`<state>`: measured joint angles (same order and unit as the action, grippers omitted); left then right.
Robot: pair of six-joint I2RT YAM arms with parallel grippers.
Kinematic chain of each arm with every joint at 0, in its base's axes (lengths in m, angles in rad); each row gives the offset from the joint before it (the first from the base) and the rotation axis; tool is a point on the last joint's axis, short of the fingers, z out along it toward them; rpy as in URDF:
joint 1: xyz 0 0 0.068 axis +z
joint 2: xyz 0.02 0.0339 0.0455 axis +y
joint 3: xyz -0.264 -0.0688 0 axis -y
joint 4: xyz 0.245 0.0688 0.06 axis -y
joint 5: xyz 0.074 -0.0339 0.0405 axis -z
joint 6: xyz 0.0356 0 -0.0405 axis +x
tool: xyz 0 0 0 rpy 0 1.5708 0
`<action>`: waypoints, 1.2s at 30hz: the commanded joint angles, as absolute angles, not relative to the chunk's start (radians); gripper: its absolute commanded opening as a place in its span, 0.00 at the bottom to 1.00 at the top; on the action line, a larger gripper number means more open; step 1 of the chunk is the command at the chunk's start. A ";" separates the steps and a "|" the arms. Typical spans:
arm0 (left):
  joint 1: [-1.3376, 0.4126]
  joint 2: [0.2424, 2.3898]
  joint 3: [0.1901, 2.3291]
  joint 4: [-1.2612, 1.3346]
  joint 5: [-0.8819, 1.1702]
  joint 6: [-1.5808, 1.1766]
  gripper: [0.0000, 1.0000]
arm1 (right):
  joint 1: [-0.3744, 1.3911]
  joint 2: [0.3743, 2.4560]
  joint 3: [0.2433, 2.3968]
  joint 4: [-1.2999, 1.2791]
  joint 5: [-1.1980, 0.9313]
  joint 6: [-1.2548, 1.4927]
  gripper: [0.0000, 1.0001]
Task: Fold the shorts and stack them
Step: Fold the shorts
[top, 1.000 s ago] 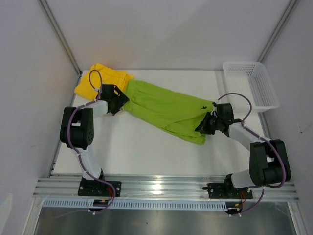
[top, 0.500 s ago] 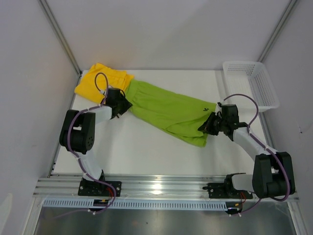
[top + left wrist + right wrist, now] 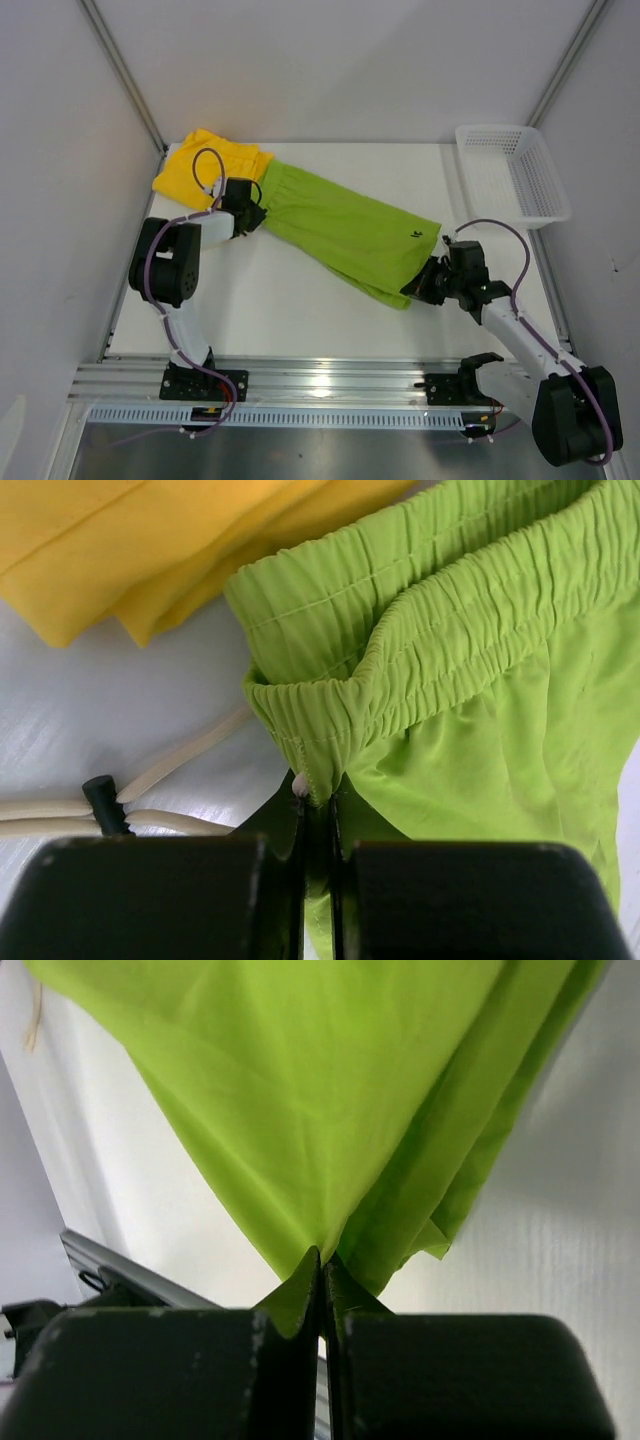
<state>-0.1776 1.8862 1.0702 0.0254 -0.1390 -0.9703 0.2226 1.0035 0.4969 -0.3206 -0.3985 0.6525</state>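
The lime green shorts (image 3: pixel 345 232) lie stretched diagonally across the table, waistband at the left. My left gripper (image 3: pixel 256 214) is shut on the corner of the elastic waistband (image 3: pixel 318 765). My right gripper (image 3: pixel 420 284) is shut on the leg hem of the green shorts (image 3: pixel 320 1110) and holds it lifted a little above the table. The yellow shorts (image 3: pixel 207 164) lie bunched in the back left corner, just behind the green waistband; they also show at the top left as the yellow shorts (image 3: pixel 130 550). A white drawstring (image 3: pixel 150 780) trails on the table beside my left fingers.
A white mesh basket (image 3: pixel 513 173) stands at the back right corner. The white table (image 3: pixel 300 300) is bounded by grey walls on both sides and an aluminium rail (image 3: pixel 330 380) along the near edge.
My left gripper reached forward and closed on the green waistband. My right gripper, still shut on the hem, pulled it toward the near edge, stretching the shorts.
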 commanded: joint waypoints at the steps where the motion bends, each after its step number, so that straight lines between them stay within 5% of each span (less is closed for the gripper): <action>1: -0.181 1.904 1.127 -0.035 -0.216 -0.999 0.00 | 0.279 0.962 0.463 -0.386 -0.373 0.686 0.00; 6: -0.181 1.905 1.135 -0.044 -0.216 -0.994 0.00 | 0.291 0.968 0.410 -0.402 -0.371 0.681 0.02; 10: -0.181 1.901 1.137 -0.049 -0.216 -0.979 0.00 | 0.299 0.971 0.387 -0.406 -0.383 0.675 0.24; 27: -0.198 1.852 1.083 -0.038 -0.167 -0.936 0.00 | 0.288 0.979 0.718 -0.611 -0.296 0.531 0.24; 36: -0.324 1.655 0.827 -0.011 -0.222 -1.080 0.00 | 0.316 1.217 0.758 -0.266 -0.399 0.621 0.24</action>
<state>-0.2668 1.7481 0.9066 -0.0086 -0.1947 -0.9985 0.2985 1.1240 0.7460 -0.4057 -0.3603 0.5938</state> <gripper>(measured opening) 0.041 0.242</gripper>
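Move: My right hand holds the green shorts' near leg corner; the bare table where I'll set it lies about 6 cm back, straight in line and some 6 cm below. From that hand the far leg corner, with the logo, is roughly 19 cm ahead and 7 cm right. My left hand pinches the waistband corner, bound for bare table about 6 cm back, 2 cm right and 1 cm below; the yellow shorts lie some 16 cm ahead and 12 cm left of it, about level in height. I draw the leg corner back about 6 cm and down nearly 5 with my right hand, opening its fingers part way to let go as it sinks, then swing it up and forward over the green shorts, empty. My left hand keeps its pinch near the table, holding still at first, and finally drags the waistband corner back about 5 cm, away from the yellow shorts. ##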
